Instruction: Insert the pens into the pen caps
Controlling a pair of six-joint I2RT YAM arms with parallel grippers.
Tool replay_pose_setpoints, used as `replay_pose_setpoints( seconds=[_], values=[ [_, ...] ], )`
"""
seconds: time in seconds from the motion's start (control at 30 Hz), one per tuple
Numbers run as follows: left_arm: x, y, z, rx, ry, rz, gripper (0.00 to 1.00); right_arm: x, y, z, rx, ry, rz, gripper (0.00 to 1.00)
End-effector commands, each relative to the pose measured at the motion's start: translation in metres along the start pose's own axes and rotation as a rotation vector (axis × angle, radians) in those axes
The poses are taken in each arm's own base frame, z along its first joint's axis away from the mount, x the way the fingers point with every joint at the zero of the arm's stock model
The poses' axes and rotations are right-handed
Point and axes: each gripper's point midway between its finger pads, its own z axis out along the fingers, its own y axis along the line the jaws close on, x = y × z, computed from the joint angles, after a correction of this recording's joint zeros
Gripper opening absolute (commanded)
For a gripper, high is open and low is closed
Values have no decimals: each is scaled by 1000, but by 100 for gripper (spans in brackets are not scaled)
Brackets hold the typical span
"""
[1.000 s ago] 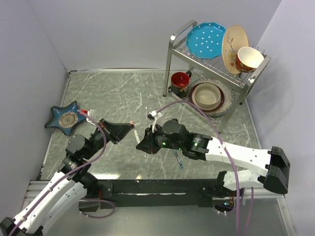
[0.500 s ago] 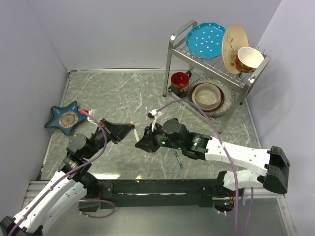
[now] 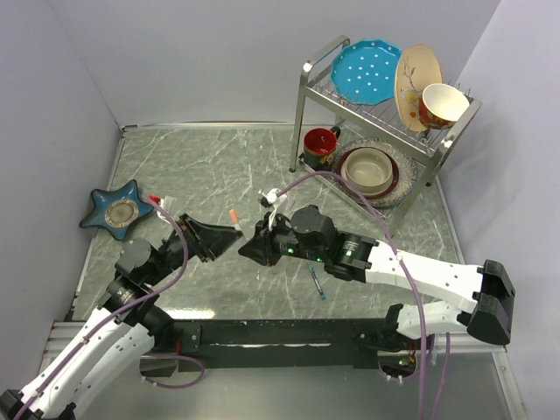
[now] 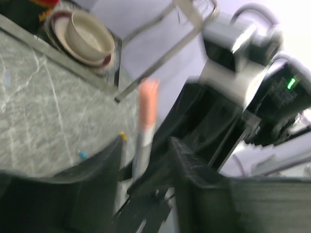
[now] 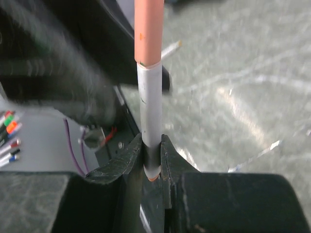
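Observation:
A white-barrelled pen [image 5: 148, 97] stands upright in my right gripper [image 5: 151, 145], which is shut on its lower end. A red-orange pen cap [image 5: 148, 29] sits on the pen's top end. From above, the cap [image 3: 234, 215] shows just beyond the right gripper [image 3: 249, 247], at mid-table. My left gripper [image 3: 229, 236] faces it with its fingers apart. In the left wrist view the capped pen [image 4: 141, 150] rises between the open left gripper [image 4: 146, 145] fingers, apart from both. A blue-teal pen [image 3: 316, 283] lies on the table under the right arm.
A blue star-shaped dish [image 3: 116, 210] sits at the left. At the back right a metal dish rack [image 3: 385, 96] holds plates and a bowl. Below the rack are a red mug [image 3: 321, 147] and a bowl on a plate [image 3: 367, 171]. A thin yellow-tipped stick [image 5: 170, 48] lies beyond the pen.
My left gripper has opened. The pen and cap now stay in the right gripper, which has shifted slightly toward the back.

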Motion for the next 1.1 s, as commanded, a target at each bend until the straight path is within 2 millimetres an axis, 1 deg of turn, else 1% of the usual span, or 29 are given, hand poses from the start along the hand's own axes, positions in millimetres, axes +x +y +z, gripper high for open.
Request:
replay_pose_setpoints(
  seconds=[0.0,0.03,0.07,0.1,0.13,0.17,0.33,0.4,0.43,0.47,0.5,0.67,0.8,0.83,1.07],
  values=[
    [4,-26,-10,68,68,6,59,-52,22,-17,-97,-182,-59,0],
    [1,-30,-10,80,59,19,63,-50,22,-19,-102,-182,-57,0],
    [-1,-32,-10,82,58,27,69,-42,19,-19,-100,-175,-52,0],
    [-9,-38,-9,85,47,52,70,-41,20,-21,-107,-175,-47,0],
    [-10,-38,-8,77,51,63,70,-42,20,-25,-110,-182,-47,0],
    [-9,-36,-8,61,65,69,72,-37,19,-26,-110,-172,-44,0],
    [-15,-48,-4,99,78,122,73,-30,26,-38,-157,-171,-37,0],
    [-17,-49,-1,100,77,130,74,-27,27,-40,-170,-167,-32,0],
    [-22,-52,1,113,58,139,74,-26,31,-42,-187,-163,-32,0],
    [-22,-51,5,106,60,145,73,-23,31,-43,-193,-155,-32,0],
    [-26,-53,6,108,54,152,73,-23,33,-45,-202,-154,-31,0],
    [-29,-56,18,125,67,167,70,-16,38,-50,-235,-147,-26,0],
    [-27,-66,18,180,81,160,69,-12,39,-51,-251,-148,-12,0],
    [-28,-69,18,196,76,162,70,-11,39,-50,-253,-147,-8,0],
    [-26,-66,16,190,74,166,69,-8,40,-48,-262,-144,6,0]
  ],
)
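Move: The orange cap sits on the white pen standing up in the right hand's grip. From the left hand, the cap is about 3 cm ahead, 1 cm right and 3 cm above, with the pen body some 1 cm ahead, 2 cm right and 1 cm lower. The blue pen lies on the table roughly 21 cm right, 1 cm back and 28 cm below. From the right hand, the cap is about 3 cm ahead, 2 cm left and 6 cm above. The right fingers keep their pinch on the white body, lifting it about 3 cm before easing back 4 cm and right 3 cm, the hand's left side rising some 10 degrees. The left fingers, already half open, spread wide; after a small backward dip, that hand rises about 4 cm and edges 2 cm right, bringing its open tips towards the orange cap, without visible contact. ##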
